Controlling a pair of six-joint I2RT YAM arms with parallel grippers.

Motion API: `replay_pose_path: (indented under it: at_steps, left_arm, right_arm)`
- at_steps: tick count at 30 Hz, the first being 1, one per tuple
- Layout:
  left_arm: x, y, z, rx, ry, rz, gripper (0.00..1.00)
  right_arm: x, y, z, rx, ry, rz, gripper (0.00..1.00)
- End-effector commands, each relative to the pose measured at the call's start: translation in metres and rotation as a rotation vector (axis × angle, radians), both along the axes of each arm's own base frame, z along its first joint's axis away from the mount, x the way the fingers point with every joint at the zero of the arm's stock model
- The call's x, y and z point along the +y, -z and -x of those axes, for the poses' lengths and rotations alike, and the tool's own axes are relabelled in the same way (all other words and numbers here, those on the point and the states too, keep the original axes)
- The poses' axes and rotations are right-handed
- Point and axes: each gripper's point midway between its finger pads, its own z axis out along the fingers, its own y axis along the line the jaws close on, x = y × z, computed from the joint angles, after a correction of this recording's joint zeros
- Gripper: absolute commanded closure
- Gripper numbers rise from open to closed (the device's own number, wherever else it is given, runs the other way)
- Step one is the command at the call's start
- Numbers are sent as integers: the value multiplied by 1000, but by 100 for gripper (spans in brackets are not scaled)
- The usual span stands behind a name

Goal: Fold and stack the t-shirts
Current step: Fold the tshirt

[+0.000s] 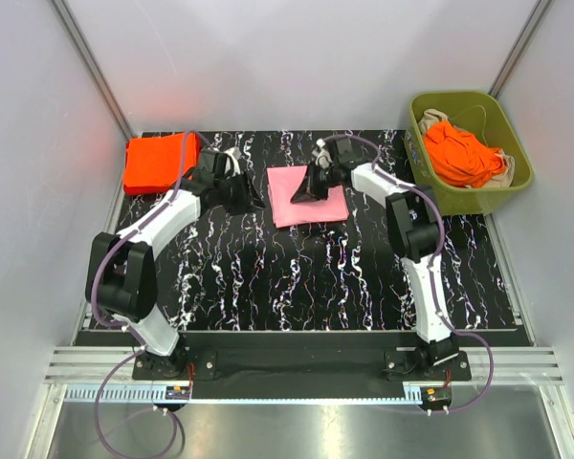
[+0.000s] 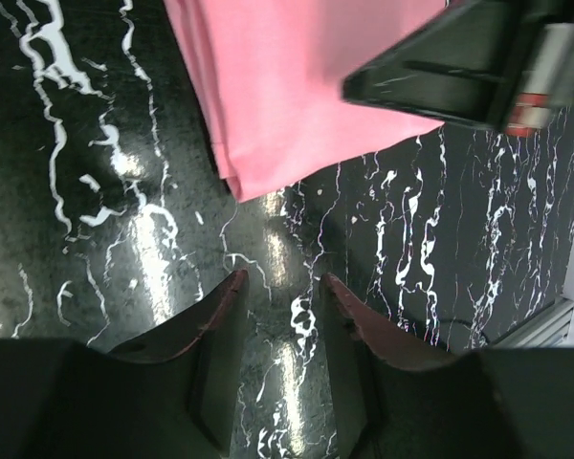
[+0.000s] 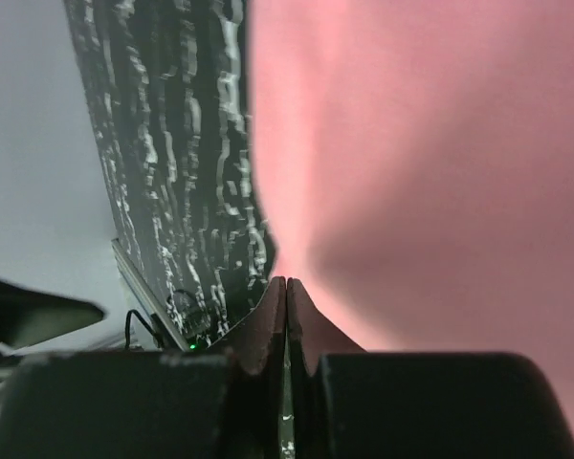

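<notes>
A light pink t-shirt point(image 1: 316, 201) lies folded flat in the middle of the table. A bright orange-red t-shirt point(image 1: 159, 163) lies folded at the back left. More orange-red t-shirts point(image 1: 462, 153) are heaped in the bin. My right gripper point(image 1: 299, 196) is over the pink shirt. Its jaws point(image 3: 286, 284) are shut tip to tip above the pink cloth point(image 3: 430, 163), and no cloth shows between them. My left gripper point(image 2: 284, 277) stands open over bare table just left of the pink shirt point(image 2: 297, 86), holding nothing.
The olive-green bin point(image 1: 517, 182) stands at the back right corner. The black marbled table point(image 1: 297, 277) has white walls on three sides. In the left wrist view the right gripper's black finger point(image 2: 450, 72) lies over the pink shirt.
</notes>
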Motion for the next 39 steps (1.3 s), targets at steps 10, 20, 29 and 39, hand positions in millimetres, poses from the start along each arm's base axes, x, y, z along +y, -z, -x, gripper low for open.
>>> replay_pose_path:
  at_steps: [10,20,29,39]
  left_arm:
    - [-4,17,4,48,-2,55,58]
    - [-41,6,-59,-42,84,142,61]
    - [-55,42,-95,-20,66,158,62]
    - [-32,69,-75,53,7,33,63]
  right_arm:
    - [16,6,6,67,-64,-105,100]
    - [6,-24,14,-3,-46,-77,100]
    - [-24,28,12,31,16,37,100]
    - [-35,10,19,-9,23,87,98]
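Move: The folded pink t-shirt's middle lies about 3 cm ahead and 2 cm to the right of the right hand, some 5 cm below it. From the left hand the same shirt's middle is roughly 11 cm ahead, 11 cm to the right and 12 cm down. Its near left corner is only about 3 cm ahead and 4 cm right of that left hand, at the same depth; the orange stack stands about 20 cm ahead and 22 cm to its left. The pink shirt is patted from both sides: the right hand, fingers still shut, dips about 5 cm, lifts again, then shifts a few centimetres right and comes down to press its tips into the near part. The left hand, still partly open, first sinks a little, reaches forward and right past the near left corner, then drops onto the left end, 10 cm lower in all. ##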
